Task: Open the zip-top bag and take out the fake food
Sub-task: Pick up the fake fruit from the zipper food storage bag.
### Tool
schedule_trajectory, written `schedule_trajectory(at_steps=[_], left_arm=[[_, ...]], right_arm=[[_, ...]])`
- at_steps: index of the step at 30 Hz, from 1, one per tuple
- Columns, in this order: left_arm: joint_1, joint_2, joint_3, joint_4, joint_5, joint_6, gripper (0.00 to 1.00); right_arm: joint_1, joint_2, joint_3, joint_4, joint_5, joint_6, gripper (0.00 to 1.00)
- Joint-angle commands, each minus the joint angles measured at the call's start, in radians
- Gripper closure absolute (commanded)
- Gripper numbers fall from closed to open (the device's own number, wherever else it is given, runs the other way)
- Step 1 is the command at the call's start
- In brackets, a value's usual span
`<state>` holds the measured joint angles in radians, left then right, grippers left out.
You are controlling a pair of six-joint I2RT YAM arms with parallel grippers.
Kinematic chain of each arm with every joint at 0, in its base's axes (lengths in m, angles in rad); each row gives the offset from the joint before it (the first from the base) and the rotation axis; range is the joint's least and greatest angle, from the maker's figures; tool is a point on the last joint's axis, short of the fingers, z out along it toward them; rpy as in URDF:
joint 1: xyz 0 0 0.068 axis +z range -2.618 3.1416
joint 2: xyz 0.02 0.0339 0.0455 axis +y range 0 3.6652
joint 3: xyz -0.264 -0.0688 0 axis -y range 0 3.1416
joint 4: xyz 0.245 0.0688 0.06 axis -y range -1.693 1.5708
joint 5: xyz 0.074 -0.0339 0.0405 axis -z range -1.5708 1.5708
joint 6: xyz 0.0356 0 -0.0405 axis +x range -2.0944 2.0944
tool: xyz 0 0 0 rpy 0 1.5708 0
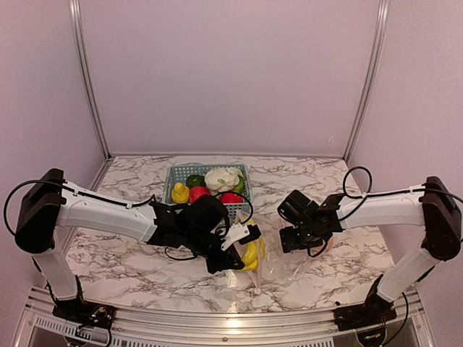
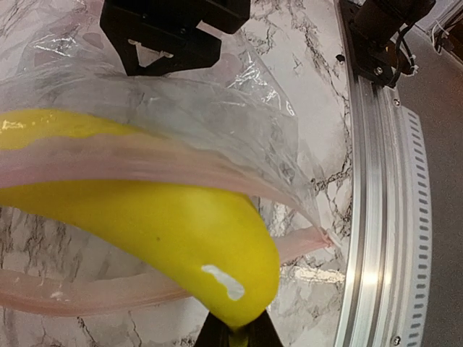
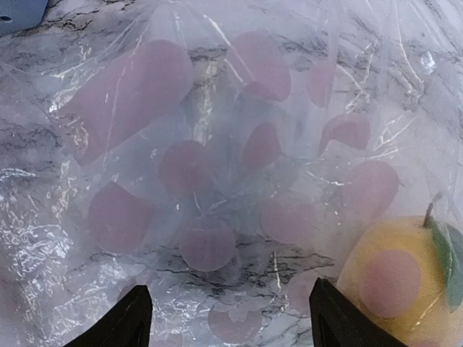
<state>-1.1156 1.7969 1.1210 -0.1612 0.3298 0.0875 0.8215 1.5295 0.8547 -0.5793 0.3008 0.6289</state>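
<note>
My left gripper [image 1: 244,235] is shut on the tip of a yellow banana [image 2: 145,224], a piece of the fake food; its fingertips [image 2: 217,338] pinch the banana's end at the bottom of the left wrist view. The banana [image 1: 251,254] sits in the open mouth of the clear zip-top bag [image 2: 239,108], between the two pale pink zipper strips [image 2: 145,166]. The bag [image 1: 289,267] lies on the marble table. My right gripper [image 3: 231,322] stands open just above the pink-dotted bag [image 3: 217,144], nothing between its fingers. An orange-yellow fruit [image 3: 394,282] with a leaf lies under the plastic at its right.
A light blue basket [image 1: 242,171] at the back middle holds a lemon [image 1: 179,193], a green piece [image 1: 194,180], a cauliflower [image 1: 222,178] and red pieces [image 1: 197,194]. The metal table rail [image 2: 376,217] runs along the near edge.
</note>
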Motion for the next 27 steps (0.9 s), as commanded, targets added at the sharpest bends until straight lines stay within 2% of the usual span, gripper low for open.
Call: schedule_trajectory(at_steps=[1,13,23,27], left_arm=[[0.011,-0.061,-0.040,-0.071,0.026,0.007,1.00],[0.011,-0.162,-0.116,-0.184,0.016,-0.012,1.00],[0.011,-0.210,-0.119,-0.332,0.128,0.019,1.00],[0.011,-0.251,-0.125,-0.405,0.130,0.033,1.00]], right_arm=[[0.010,-0.005,0.039,-0.007,0.024,0.004,0.27],[0.005,0.003,0.076,0.004,0.019,-0.029,0.26],[-0.023,0.015,0.066,0.059,-0.020,-0.064,0.26],[-0.034,0.005,0.064,0.076,-0.032,-0.080,0.26]])
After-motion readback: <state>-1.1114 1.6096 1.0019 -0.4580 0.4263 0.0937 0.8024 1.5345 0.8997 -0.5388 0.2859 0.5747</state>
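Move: The blue basket where the fruit goes is roughly 28 cm ahead of the left hand, 8 cm to its left and a few cm lower. This hand already grips the banana by one end; the banana's middle is about 4 cm ahead and 5 cm to the right. The bag's middle lies some 14 cm right and 5 cm ahead, on the table. From the right hand, the basket is about 20 cm ahead and 23 cm left, about level. Keeping its pinch on the banana's end, the left hand draws the fruit out through the bag's mouth, going about 7 cm left and 5 cm back at nearly constant height, while its fingers tip some 15 degrees steeper down and back. The right hand, fingers still open over the bag, eases forward, up and left by 1–2 cm each way. ##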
